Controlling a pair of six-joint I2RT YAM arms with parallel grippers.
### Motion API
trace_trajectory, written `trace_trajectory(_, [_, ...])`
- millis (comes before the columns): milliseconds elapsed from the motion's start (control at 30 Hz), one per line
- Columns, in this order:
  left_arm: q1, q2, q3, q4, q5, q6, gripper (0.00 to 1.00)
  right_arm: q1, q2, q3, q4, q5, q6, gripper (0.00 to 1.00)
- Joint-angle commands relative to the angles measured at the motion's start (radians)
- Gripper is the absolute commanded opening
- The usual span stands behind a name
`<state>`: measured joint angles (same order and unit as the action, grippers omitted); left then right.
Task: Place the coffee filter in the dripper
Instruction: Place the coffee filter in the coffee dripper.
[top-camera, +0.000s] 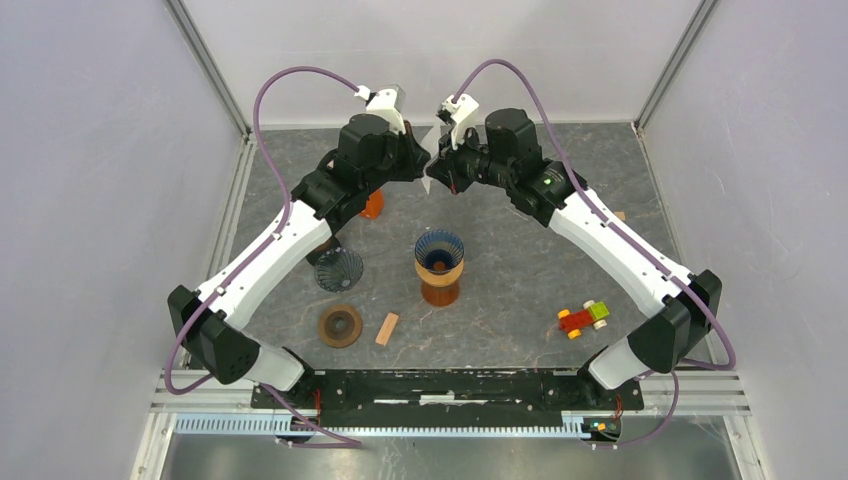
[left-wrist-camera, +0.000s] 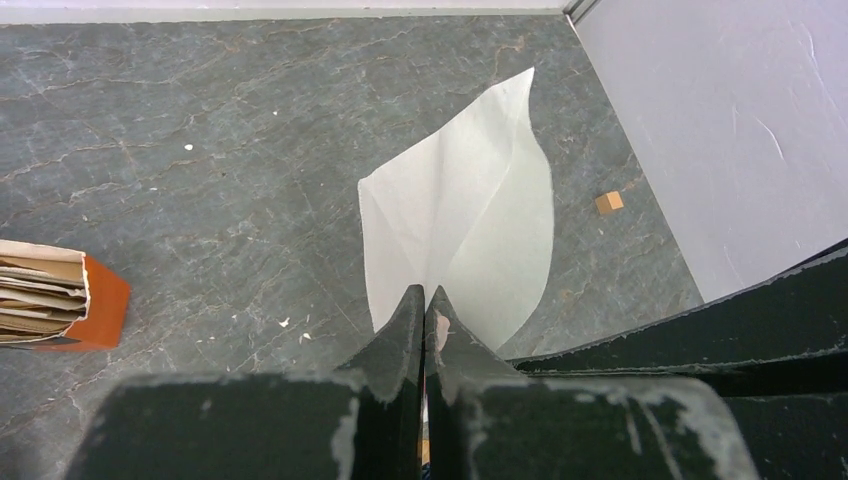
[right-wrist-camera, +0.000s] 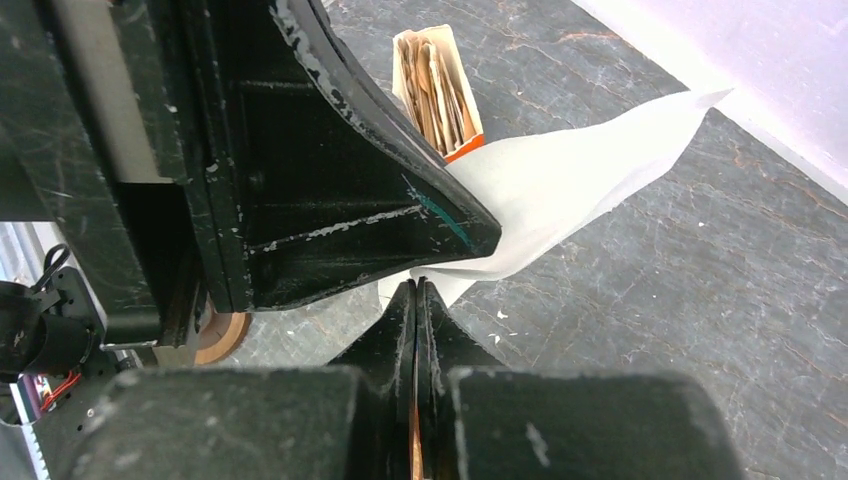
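The white paper coffee filter (left-wrist-camera: 470, 215) hangs in the air over the back of the table, a small pale wedge (top-camera: 437, 135) in the top view. My left gripper (left-wrist-camera: 425, 292) is shut on its lower point. My right gripper (right-wrist-camera: 416, 284) faces the left one and is shut on the filter's (right-wrist-camera: 570, 185) bottom edge, just under the left finger (right-wrist-camera: 330, 170). Both grippers, left (top-camera: 420, 160) and right (top-camera: 440, 175), meet tip to tip. The dripper (top-camera: 439, 252), a blue ribbed cone on a brown stand, sits mid-table in front of them with nothing in it.
An orange holder (left-wrist-camera: 75, 300) stuffed with more filters stands back left, below the left arm. A dark ribbed cone (top-camera: 338, 268), a brown ring (top-camera: 340, 325) and a wooden block (top-camera: 386, 328) lie front left. A toy car (top-camera: 583, 318) sits front right, a small wooden cube (left-wrist-camera: 608, 202) by the right wall.
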<state>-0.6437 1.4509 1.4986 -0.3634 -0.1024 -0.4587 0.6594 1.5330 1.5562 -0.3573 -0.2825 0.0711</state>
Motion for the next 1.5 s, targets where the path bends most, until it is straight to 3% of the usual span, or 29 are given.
trace_trajectory(0, [-0.005,-0.017,-0.005,0.058,-0.026,0.037,0.02,0.002,-0.03,0.008,0.015,0.047,-0.014,0.0])
trace_trajectory(600, [-0.029,-0.014,-0.012,0.103,-0.188,0.23,0.02,-0.039,-0.074,-0.072,0.04,0.102,0.088,0.0])
trace_trajectory(767, [-0.046,-0.012,-0.011,0.105,-0.206,0.241,0.02,-0.047,-0.074,-0.075,0.06,0.035,0.083,0.0])
trace_trajectory(967, [-0.048,-0.005,0.005,0.073,-0.19,0.164,0.02,-0.04,-0.08,-0.056,0.071,-0.056,0.046,0.33])
trace_trajectory(1067, [-0.048,0.003,0.019,0.06,-0.179,0.13,0.02,-0.026,-0.087,-0.068,0.077,-0.072,0.03,0.42])
trace_trajectory(1267, [-0.05,0.012,0.025,0.052,-0.168,0.097,0.02,-0.005,-0.076,-0.04,0.07,-0.089,0.018,0.48])
trace_trajectory(1467, [-0.051,0.008,0.02,0.049,-0.15,0.055,0.02,0.003,-0.054,0.0,0.037,-0.003,0.005,0.49])
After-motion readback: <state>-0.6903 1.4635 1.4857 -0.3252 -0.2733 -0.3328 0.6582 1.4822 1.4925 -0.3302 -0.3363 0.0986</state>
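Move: The left hand grips the filter, whose middle is about 4 cm ahead and 1 cm right of it. The blue dripper is roughly 11 cm back, 3 cm right and 18 cm below. The filter box lies 9 cm ahead, 14 cm left; the ribbed glass cup 8 cm back, 16 cm left, both nearly 30 cm down. From the right hand the filter's middle is 7 cm ahead, 1 cm left; the dripper 9 cm back, 1 cm right, 17 cm below. With its fingers still shut on the filter's near edge, the right hand draws about 3 cm to the right and a little down and forward, then opens halfway, lets the paper go and withdraws back and left by some 3 cm each way, rising again. The left hand keeps its pinch, shifting a centimetre or two forward and left while its left side rolls up about 10 degrees. ##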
